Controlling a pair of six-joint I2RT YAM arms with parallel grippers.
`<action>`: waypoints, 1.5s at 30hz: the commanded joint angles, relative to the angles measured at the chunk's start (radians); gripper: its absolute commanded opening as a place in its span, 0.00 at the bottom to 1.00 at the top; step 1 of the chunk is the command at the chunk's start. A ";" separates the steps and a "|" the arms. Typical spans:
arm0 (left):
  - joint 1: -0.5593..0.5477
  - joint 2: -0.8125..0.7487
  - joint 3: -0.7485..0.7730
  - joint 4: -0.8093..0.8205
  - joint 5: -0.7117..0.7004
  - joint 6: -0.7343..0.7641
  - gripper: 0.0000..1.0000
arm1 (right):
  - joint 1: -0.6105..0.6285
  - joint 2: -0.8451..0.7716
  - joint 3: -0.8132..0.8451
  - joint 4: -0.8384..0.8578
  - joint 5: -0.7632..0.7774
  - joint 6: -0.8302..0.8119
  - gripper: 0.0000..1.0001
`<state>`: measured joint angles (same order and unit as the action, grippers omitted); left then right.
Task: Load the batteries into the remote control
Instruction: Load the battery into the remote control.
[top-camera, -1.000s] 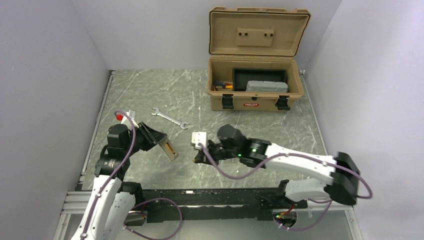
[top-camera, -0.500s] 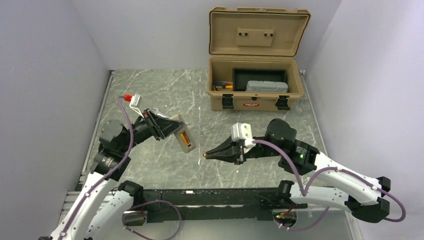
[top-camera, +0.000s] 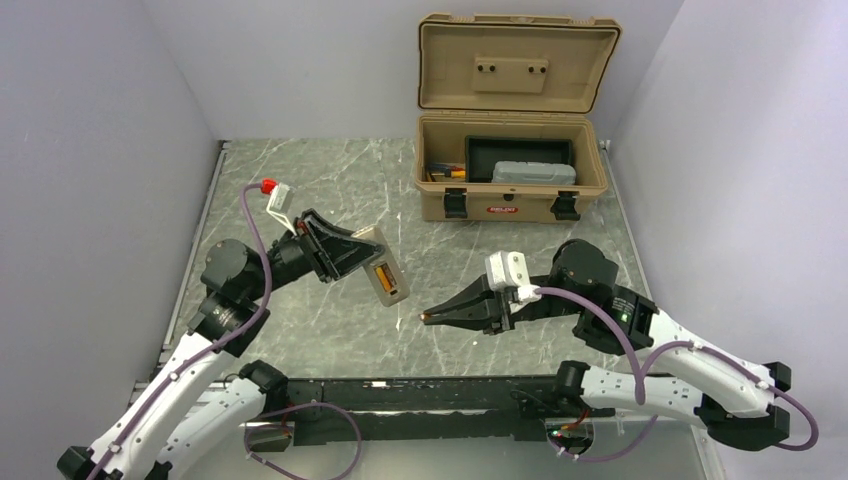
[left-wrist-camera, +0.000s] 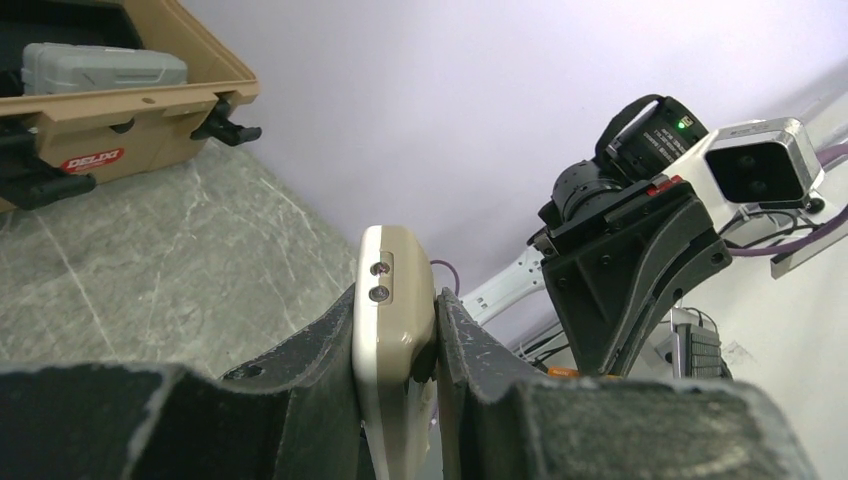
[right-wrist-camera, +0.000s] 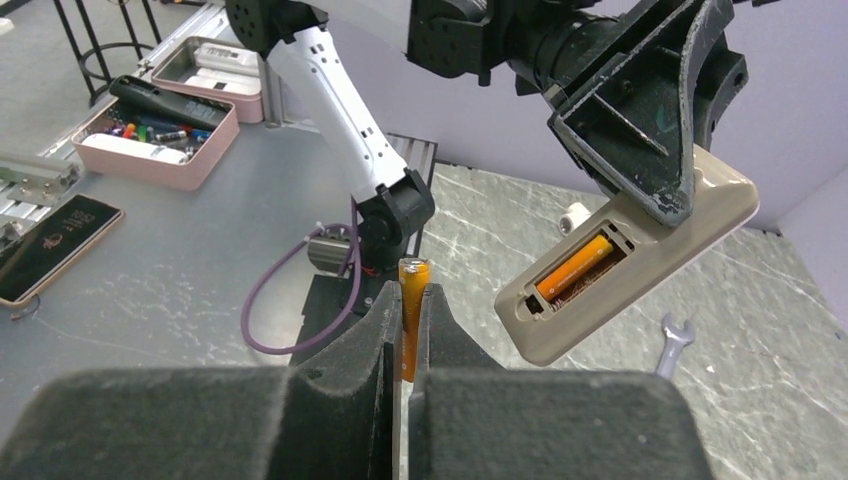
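The remote control (top-camera: 386, 277) hangs above the table, with my left gripper (top-camera: 352, 250) shut on its upper end. Its grey-tan back faces the right arm and the battery bay is open. One orange battery (right-wrist-camera: 574, 268) lies in the bay of the remote control (right-wrist-camera: 640, 262). In the left wrist view the remote control (left-wrist-camera: 392, 335) stands edge-on, clamped in my left gripper (left-wrist-camera: 397, 308). My right gripper (top-camera: 432, 316) is shut on a second orange battery (right-wrist-camera: 412, 312), which sticks out past its tips. The right gripper (right-wrist-camera: 405, 300) points at the remote from a short way to the right.
An open tan toolbox (top-camera: 512, 190) stands at the back right with a grey case inside. A silver wrench (right-wrist-camera: 676, 343) and a small white fitting (right-wrist-camera: 574, 216) lie on the marble table behind the remote. The black rail (top-camera: 400, 395) runs along the near edge.
My left arm has lifted the remote and carried it right and forward. The right gripper has risen off the table with the battery and drawn back to the right.
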<state>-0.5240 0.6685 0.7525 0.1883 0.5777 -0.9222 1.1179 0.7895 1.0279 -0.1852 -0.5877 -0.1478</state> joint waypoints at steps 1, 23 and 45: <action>-0.031 0.016 0.056 0.127 0.029 0.005 0.00 | 0.000 -0.025 0.045 0.023 -0.040 0.006 0.00; -0.086 0.038 0.103 -0.048 -0.090 0.102 0.00 | 0.000 -0.057 -0.075 0.360 1.009 0.966 0.00; -0.088 0.045 0.050 0.002 -0.087 0.010 0.00 | 0.000 -0.040 0.002 0.001 1.242 1.171 0.00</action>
<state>-0.6067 0.7162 0.8165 0.0975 0.4763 -0.8627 1.1160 0.7452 1.0313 -0.2337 0.6640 1.2785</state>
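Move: The right gripper, already holding its battery upright, has the middle of the remote control about 8 cm ahead and 8 cm to its left, roughly level. The loaded battery in the open compartment is about 6 cm ahead and 7 cm left. The toolbox stands far out, some 48 cm ahead, 22 cm right and 28 cm lower. From the left gripper, which grips the remote's far end, the remote's middle is about 3 cm back and 1 cm right. Keep the battery pinched and swing the right gripper about 15 cm forward and 8 cm right, away from the remote and towards the toolbox, arching up some 7 cm before sinking halfway back. On the way turn the fingers clockwise from pointing left to mostly forward, rolling the hand's top over to the right. Keep the left grip on the remote, easing it back and up about 2 cm, then returning. ##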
